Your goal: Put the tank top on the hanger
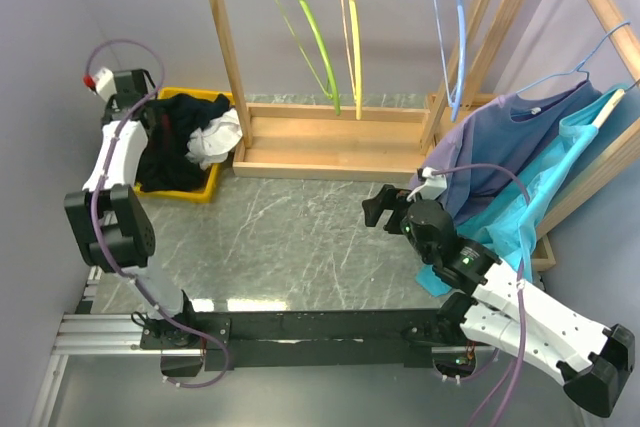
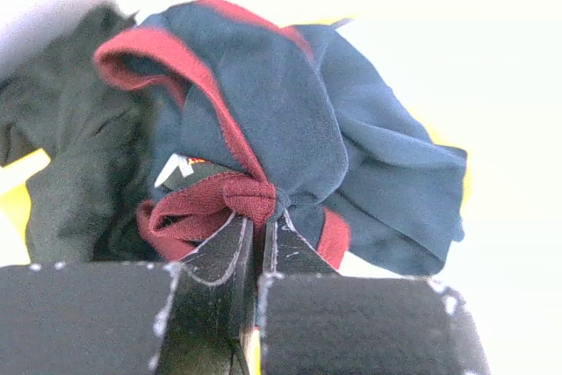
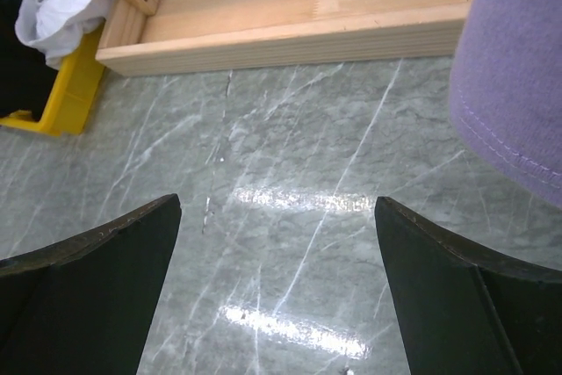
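In the left wrist view the tank top (image 2: 290, 103) is a bunched navy heap with dark red trim. My left gripper (image 2: 261, 217) is shut on a fold of that red trim at the garment's near edge. From above, the left gripper (image 1: 158, 115) reaches into the yellow bin (image 1: 195, 192), where the dark clothes lie. The lime-green hanger (image 1: 305, 37) hangs by its hook from the wooden rack's top rail, at the left. My right gripper (image 1: 378, 209) hovers over the marble table in front of the rack, open (image 3: 277, 204), with nothing between its fingers.
A black garment (image 2: 70, 155) and a white one (image 1: 215, 137) share the bin. A yellow hanger (image 1: 350, 27) and a light blue hanger (image 1: 455, 37) hang on the wooden rack (image 1: 330, 142). A purple shirt (image 1: 510, 137) and teal cloth (image 1: 530, 217) hang at the right.
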### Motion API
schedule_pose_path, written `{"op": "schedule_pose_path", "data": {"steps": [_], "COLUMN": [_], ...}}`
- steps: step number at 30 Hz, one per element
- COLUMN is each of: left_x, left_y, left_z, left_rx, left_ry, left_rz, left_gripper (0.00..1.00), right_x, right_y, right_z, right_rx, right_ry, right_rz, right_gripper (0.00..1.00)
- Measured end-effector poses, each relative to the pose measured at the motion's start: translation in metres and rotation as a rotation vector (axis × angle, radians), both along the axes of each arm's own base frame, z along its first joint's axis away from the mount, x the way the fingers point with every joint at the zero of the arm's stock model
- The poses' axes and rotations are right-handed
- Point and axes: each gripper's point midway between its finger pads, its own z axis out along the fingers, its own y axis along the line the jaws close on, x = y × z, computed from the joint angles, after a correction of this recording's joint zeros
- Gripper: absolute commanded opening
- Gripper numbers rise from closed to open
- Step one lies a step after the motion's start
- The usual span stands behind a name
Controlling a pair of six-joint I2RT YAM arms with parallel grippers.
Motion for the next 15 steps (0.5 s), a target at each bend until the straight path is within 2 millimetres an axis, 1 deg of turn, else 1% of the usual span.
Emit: {"op": "schedule_pose_path", "data": {"steps": [2, 3, 4, 5, 7, 9, 11, 13, 15], "left_x": [0.001, 0.001, -0.001, -0.003, -0.009, -0.022, -0.039, -0.055, -0.068], "left_y": [-0.004, -0.006, -0.009, -0.011, -0.017, -0.026, -0.037, -0.048, -0.057], "left_z": [0.036, 0.059, 0.093, 0.118, 0.178, 0.243, 0.295, 0.34, 0.375], "left_rx": [0.011, 0.018, 0.035, 0.046, 0.074, 0.108, 0.136, 0.164, 0.186], "left_ry": [-0.074, -0.119, -0.189, -0.24, -0.366, -0.518, -0.645, -0.758, -0.853], "left_rz": [-0.033, -0.05, -0.073, -0.085, -0.12, -0.162, -0.206, -0.252, -0.289], "left_gripper": [0.01, 0.01, 0.01, 0.01, 0.01, 0.01, 0.01, 0.01, 0.01], "right_x": [-0.001, -0.002, -0.002, -0.003, -0.003, -0.003, -0.003, -0.003, -0.002], "right_y": [0.0, 0.0, 0.0, 0.0, 0.0, 0.002, 0.002, 0.005, 0.007], "right_z": [0.003, 0.005, 0.007, 0.008, 0.011, 0.014, 0.018, 0.025, 0.03], "right_rx": [0.007, 0.009, 0.014, 0.016, 0.017, 0.016, 0.016, 0.021, 0.024], "right_ry": [-0.009, -0.014, -0.018, -0.022, -0.028, -0.032, -0.036, -0.043, -0.047], "right_rz": [0.006, 0.009, 0.012, 0.017, 0.023, 0.031, 0.037, 0.045, 0.052], "right_gripper": [1.0, 1.0, 1.0, 1.0, 1.0, 1.0, 1.0, 1.0, 1.0]}}
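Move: My left hand already pinches the tank top at its dark-red trim, low over the yellow basket. The basket's middle is about 11 cm to the right, 5 cm back and 14 cm below; the white cloth is some 17 cm right and 6 cm back, 10 cm below. The green hanger, nearest on the rack, hangs roughly 41 cm right, about 2 cm back and 20 cm higher, with the yellow one 8 cm beyond it to the right. From my right hand the green hanger is about 22 cm ahead, 17 cm left, 20 cm up. With my left fingers kept shut on the trim, I haul the tank top fast straight up out of the pile, close to 40 cm, easing back and a little left as I climb. My wrist tilts up some 50 degrees, from pointing down and forward to about level, and turns slightly clockwise. My open right hand rises about 3 cm, empty. ##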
